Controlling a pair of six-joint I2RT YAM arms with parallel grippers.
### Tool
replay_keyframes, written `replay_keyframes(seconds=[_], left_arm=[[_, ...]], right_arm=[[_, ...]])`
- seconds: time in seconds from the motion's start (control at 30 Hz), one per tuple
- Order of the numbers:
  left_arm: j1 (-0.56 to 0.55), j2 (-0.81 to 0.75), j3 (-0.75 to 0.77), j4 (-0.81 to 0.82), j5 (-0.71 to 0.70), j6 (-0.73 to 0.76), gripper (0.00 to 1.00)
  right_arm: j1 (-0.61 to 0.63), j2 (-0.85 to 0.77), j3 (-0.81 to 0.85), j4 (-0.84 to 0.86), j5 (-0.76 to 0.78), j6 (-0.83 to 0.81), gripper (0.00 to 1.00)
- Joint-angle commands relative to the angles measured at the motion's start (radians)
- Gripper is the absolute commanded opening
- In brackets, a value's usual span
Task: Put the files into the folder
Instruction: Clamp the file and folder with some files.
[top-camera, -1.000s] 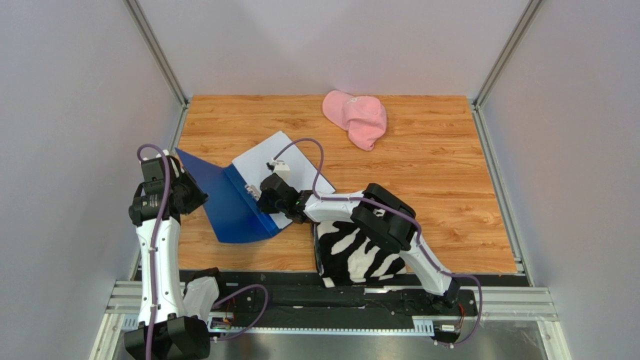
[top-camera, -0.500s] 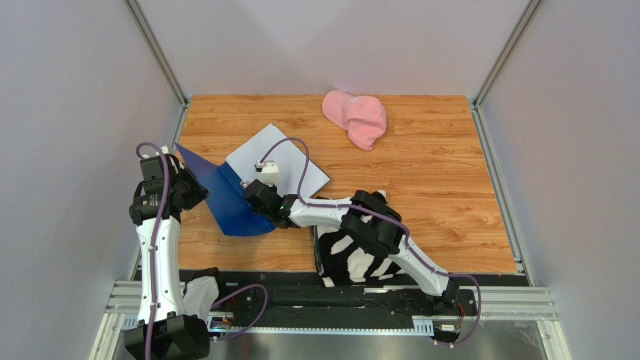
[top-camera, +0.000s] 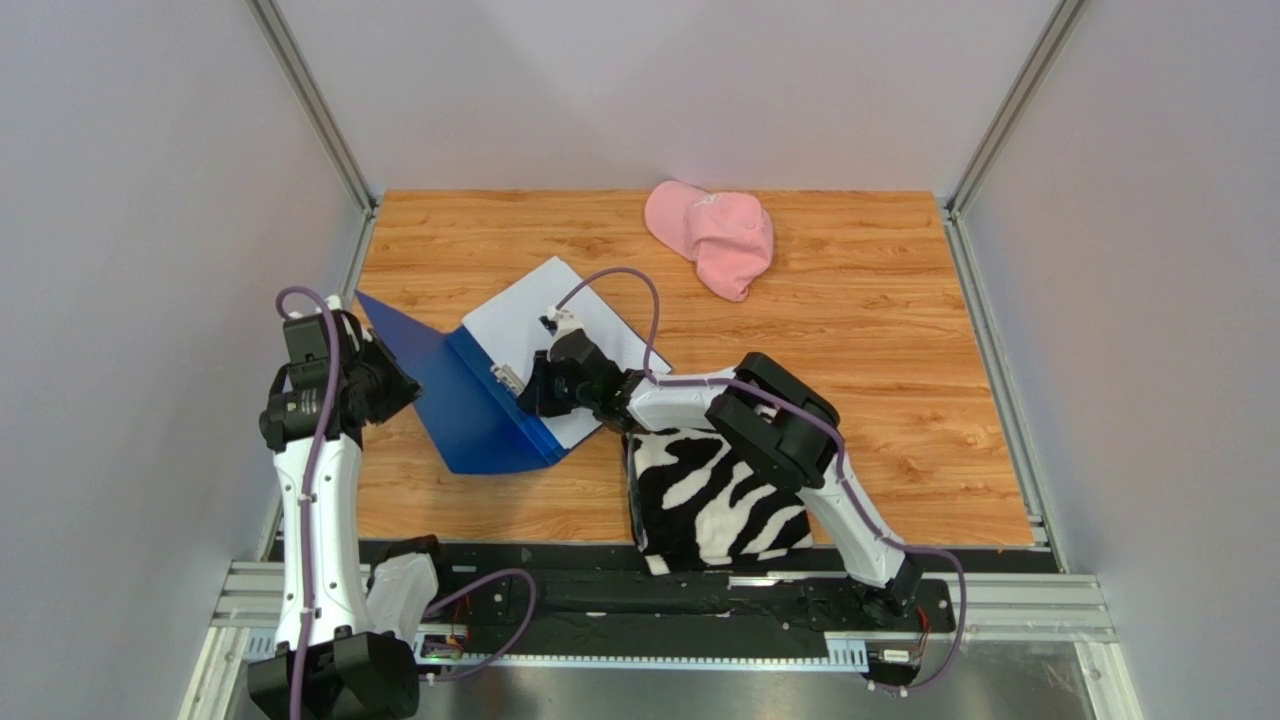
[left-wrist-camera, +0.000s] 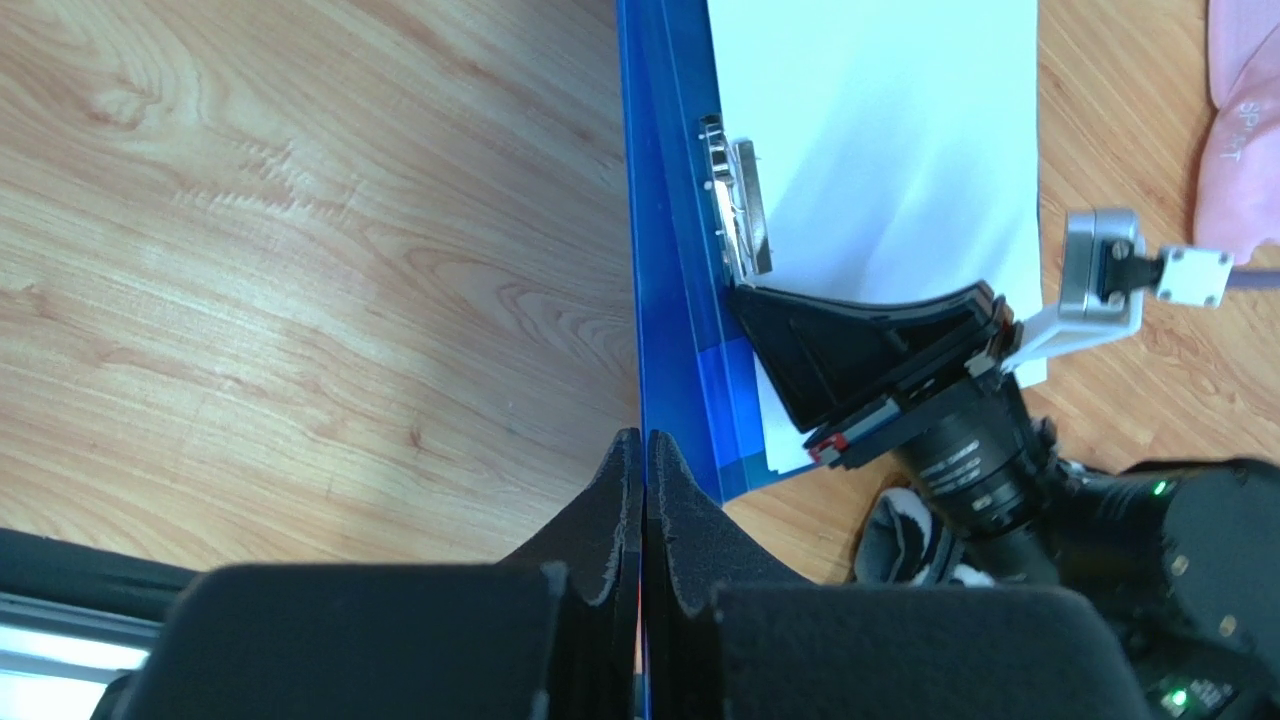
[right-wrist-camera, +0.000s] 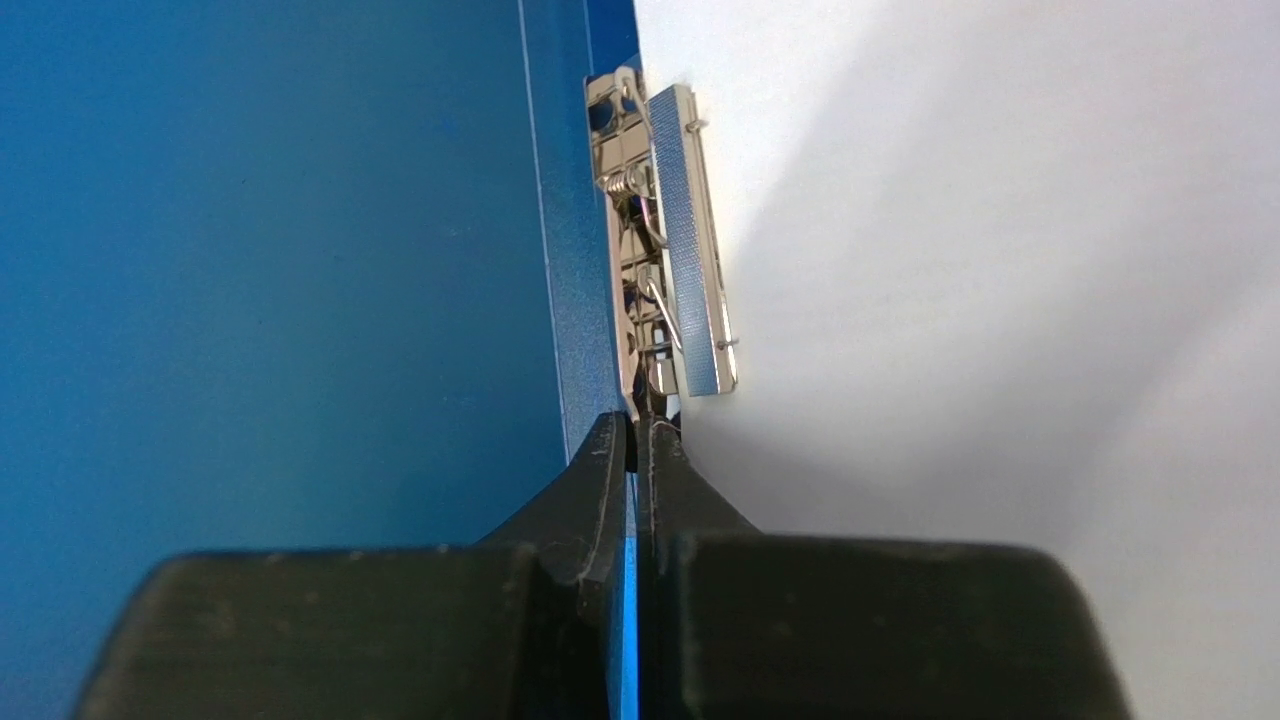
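Observation:
The blue folder (top-camera: 463, 408) lies open left of centre, its left cover tilted up. My left gripper (top-camera: 397, 390) is shut on that cover's outer edge; in the left wrist view the blue edge (left-wrist-camera: 666, 225) runs straight into the gripper (left-wrist-camera: 643, 450). The files (top-camera: 567, 318), white side up, lie on the folder's right half under the metal clip (right-wrist-camera: 684, 240). My right gripper (top-camera: 532, 393) is shut, its tips (right-wrist-camera: 634, 428) against the clip's near end at the spine. I cannot tell whether they pinch the clip's wire lever.
A zebra-striped cloth (top-camera: 709, 503) lies at the near edge, under the right arm. A pink cap (top-camera: 712, 234) sits at the back of the wooden table (top-camera: 887, 345). Grey walls and metal rails close the table in on three sides.
My right gripper swung left over the folder's spine, then came back right to the clip. The paper side shifted with it and settled back. The left gripper held the raised cover.

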Motion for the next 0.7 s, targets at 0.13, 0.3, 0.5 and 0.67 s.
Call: replay_keyframes(seconds=[0.13,0.3,0.5,0.67], left_arm=[[-0.01,-0.014,0.014,-0.034,0.029,0.005,0.0],[-0.009,-0.017,0.005,-0.034,0.017,0.005,0.0],[-0.009,-0.011,0.005,-0.031,0.009,0.009,0.0],[-0.01,-0.005,0.019,-0.034,0.0,0.018,0.0]], right_arm=[[-0.09,0.122,-0.027,-0.386,-0.361,-0.047,0.01],[-0.118,0.106,-0.026,-0.386,-0.384,-0.035,0.07],[-0.138,0.101,0.003,-0.416,-0.403,-0.041,0.23],[-0.155,0.098,0.049,-0.444,-0.427,-0.051,0.35]])
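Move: At the near end of the metal clip, the right hand already has its shut fingertips on the clip's lever; the clip's middle is about 3 cm ahead and 3 cm to its left. The white papers are centred some 9 cm ahead and 6 cm to its right, the zebra cloth roughly 14 cm back and 27 cm to the right. From the left hand, still holding up the blue cover's edge, the clip lies about 9 cm ahead, 8 cm right and 18 cm below. Drawing about 2 cm to the right with its fingertips at the clip lever, the right hand turns counter-clockwise and tips to point more steeply down, some 20 degrees in all; partway through, its fingers begin to open, reaching about a third of their range around the lever's end. The left hand keeps its pinch on the raised cover. ##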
